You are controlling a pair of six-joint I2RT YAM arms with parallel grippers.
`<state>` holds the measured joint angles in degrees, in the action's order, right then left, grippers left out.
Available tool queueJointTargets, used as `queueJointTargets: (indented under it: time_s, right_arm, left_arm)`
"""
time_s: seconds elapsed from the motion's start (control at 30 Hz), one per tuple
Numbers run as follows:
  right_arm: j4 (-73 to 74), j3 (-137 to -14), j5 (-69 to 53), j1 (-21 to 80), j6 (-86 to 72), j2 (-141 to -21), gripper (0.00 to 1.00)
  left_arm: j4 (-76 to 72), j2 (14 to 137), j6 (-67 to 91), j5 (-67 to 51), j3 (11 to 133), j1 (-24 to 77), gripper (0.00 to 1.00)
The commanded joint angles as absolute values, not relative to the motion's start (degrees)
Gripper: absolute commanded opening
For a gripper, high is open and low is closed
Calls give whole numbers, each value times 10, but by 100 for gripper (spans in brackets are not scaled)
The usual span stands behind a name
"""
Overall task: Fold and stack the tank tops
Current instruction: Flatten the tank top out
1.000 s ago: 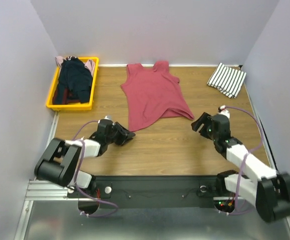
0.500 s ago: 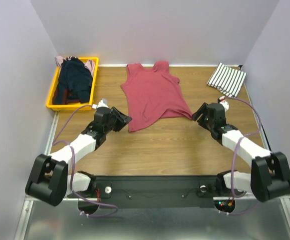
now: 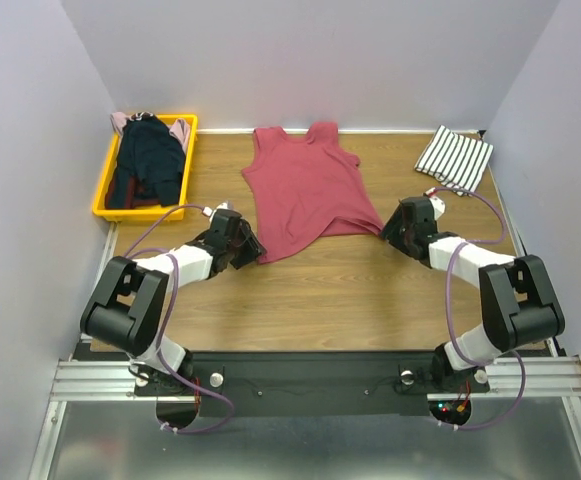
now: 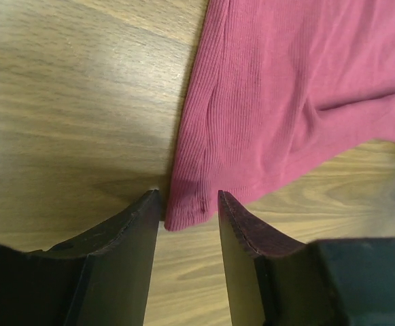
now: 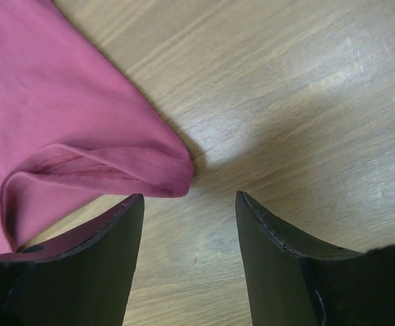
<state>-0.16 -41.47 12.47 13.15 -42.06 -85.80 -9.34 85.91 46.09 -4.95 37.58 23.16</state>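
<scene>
A dark red tank top lies spread on the wooden table, neck toward the back wall. My left gripper is open at its bottom left corner; in the left wrist view that corner sits just between the fingertips of the left gripper. My right gripper is open at the bottom right corner; in the right wrist view that folded corner lies just ahead of the right gripper. A folded white tank top with black stripes lies at the back right. Dark navy tops and pale pink tops sit in the yellow bin.
A yellow bin stands at the back left of the table. Pale walls close in the left, back and right sides. The arm bases sit on a black rail at the near edge.
Both grippers have shifted only a little at the bottom corners of the red top, the left at its left corner, the right at its right corner.
</scene>
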Motion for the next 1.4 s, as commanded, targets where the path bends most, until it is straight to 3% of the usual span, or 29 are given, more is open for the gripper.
queueJointTargets:
  time_s: [0.0,0.13,0.3,0.4,0.43,0.53,1.07,1.37]
  right_arm:
    - [-10,-429,144,129,-430,-876,61]
    - [-11,-440,147,129,-432,-900,57]
    - [-11,-453,163,129,-432,-918,41]
    - [-11,-456,177,122,-430,-920,25]
    - [-11,-458,178,119,-429,-921,14]
    - [-5,-451,176,99,-428,-915,0]
    - [83,-382,183,31,-408,-803,1]
    - [140,-336,128,24,-432,-708,1]
  left_arm:
    - [-86,874,432,-23,412,241,51]
    - [-78,891,432,-14,422,245,47]
    - [-69,909,432,-10,432,247,29]
    - [-65,909,432,-7,431,247,12]
    - [-65,909,432,-8,431,247,0]
    - [-57,901,437,-15,428,247,0]
    - [-44,786,491,-116,309,255,0]
    - [-20,713,566,-130,241,323,0]
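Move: The tank top's left hem corner lies right at the left hand's open fingers, about 1 cm ahead, 1 cm right and 2 cm below; the yellow bin is some 20 cm ahead and 26 cm left. The right hem corner sits about 1 cm ahead, 1 cm left and 2 cm below the right hand, with the folded striped top some 18 cm ahead and 16 cm to the right. The middle of the pink tank top is roughly 10 cm ahead and 17 cm left of the right hand. Both hands dip 1 to 2 cm onto the table and shut their half-open fingers, each pinching its own hem corner of the pink tank top. Keeping hold and staying low, the right hand first pulls its corner about 7 cm outward to the right, turning some 10 degrees clockwise, and then back towards the base about as far, while the left hand draws its corner about 11 cm back and slightly right, so the hem is spread and dragged towards the robot. ##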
